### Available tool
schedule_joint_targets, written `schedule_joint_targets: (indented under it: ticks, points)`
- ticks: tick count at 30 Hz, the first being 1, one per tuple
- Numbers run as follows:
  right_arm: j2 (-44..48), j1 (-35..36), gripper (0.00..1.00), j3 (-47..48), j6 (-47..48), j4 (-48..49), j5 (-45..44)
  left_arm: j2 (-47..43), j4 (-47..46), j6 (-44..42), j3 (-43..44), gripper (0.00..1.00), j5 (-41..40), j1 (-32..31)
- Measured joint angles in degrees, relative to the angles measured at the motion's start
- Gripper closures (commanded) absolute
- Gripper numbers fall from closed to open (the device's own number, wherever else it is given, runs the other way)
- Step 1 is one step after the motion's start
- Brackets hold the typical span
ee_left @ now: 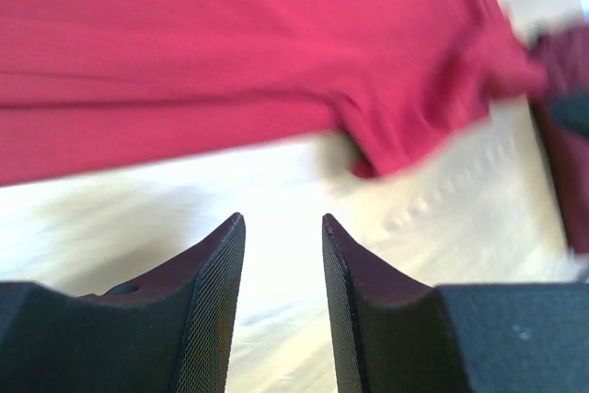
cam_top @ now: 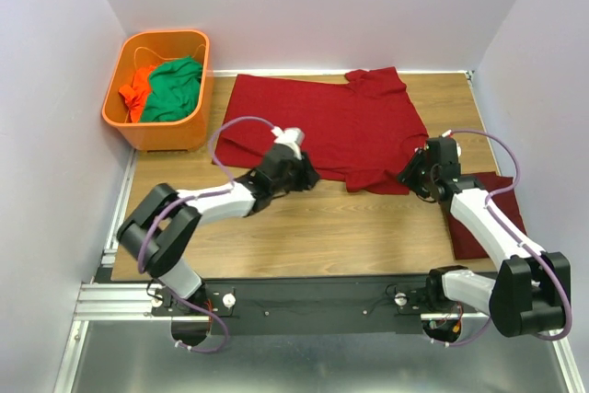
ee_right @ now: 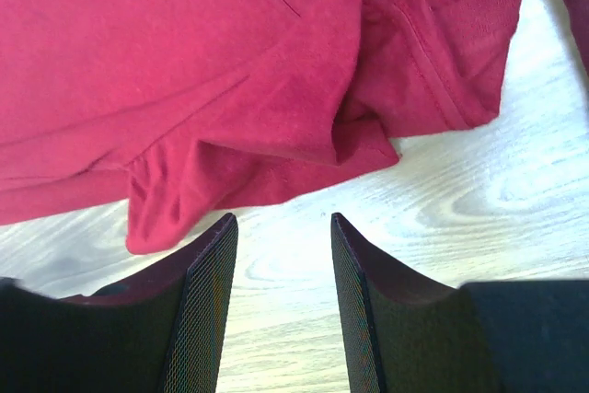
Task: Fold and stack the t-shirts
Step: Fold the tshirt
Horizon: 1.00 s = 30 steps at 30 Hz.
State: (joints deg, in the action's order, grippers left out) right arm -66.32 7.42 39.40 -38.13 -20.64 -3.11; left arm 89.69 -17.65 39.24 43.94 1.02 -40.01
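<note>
A maroon t-shirt [cam_top: 322, 121] lies spread across the back of the wooden table, its near edge partly folded over. A second maroon t-shirt [cam_top: 488, 218] lies folded at the right, partly under the right arm. My left gripper [cam_top: 308, 177] hovers just short of the spread shirt's near edge. In the left wrist view it [ee_left: 283, 218] is open over bare wood, with the shirt [ee_left: 230, 62] ahead. My right gripper [cam_top: 411, 175] is at the shirt's near right corner. It [ee_right: 281, 218] is open and holds nothing, and the bunched sleeve [ee_right: 276, 126] lies just beyond its tips.
An orange basket [cam_top: 166, 135] stands at the back left, holding a green garment [cam_top: 175, 89] and an orange garment [cam_top: 138, 89]. White walls close in the table on three sides. Bare wood [cam_top: 340, 227] shows between the shirts and the arm bases.
</note>
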Motion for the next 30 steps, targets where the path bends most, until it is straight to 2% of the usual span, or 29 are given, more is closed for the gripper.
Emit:
schedule_joint_targets:
  ticks: [5, 10, 30]
  points:
    - [0.0, 0.0, 0.43, -0.3, 0.1, -0.1, -0.2, 7.8, -0.6, -1.8, 4.9, 0.51, 1.2, -7.6]
    - [-0.5, 0.0, 0.43, -0.2, 0.4, 0.0, -2.4, 13.2, -1.2, -3.1, 9.6, 0.51, 2.8, -11.2]
    - [-9.8, -1.2, 0.44, 3.7, 1.2, 3.9, -5.0, 18.9, -2.5, -3.5, 14.9, 0.51, 3.6, -11.8]
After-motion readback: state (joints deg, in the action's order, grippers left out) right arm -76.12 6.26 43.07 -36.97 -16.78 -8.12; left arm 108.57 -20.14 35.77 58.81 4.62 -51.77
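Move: The left hand is about 5 cm above the table. The sleeve's left corner lies roughly 11 cm to its right and 1 cm back, 5 cm below; the shirt body's middle is some 17 cm ahead and 1 cm to the right. From the right hand, the sleeve's right end is about 5 cm straight ahead and 4 cm below, its left corner 14 cm left and 3 cm ahead, and the folded t-shirt about 22 cm right and 8 cm back. The left hand sweeps about 12 cm to the right along the shirt's near edge towards the sleeve's left corner, easing some 3 cm back and 3 cm down while turning about 15 degrees clockwise, its fingers staying half open. The right hand, also still half open, first sinks and shifts right by about 2 cm each, then creeps some 3 cm forward, low over the sleeve's right end, with a slight roll. ##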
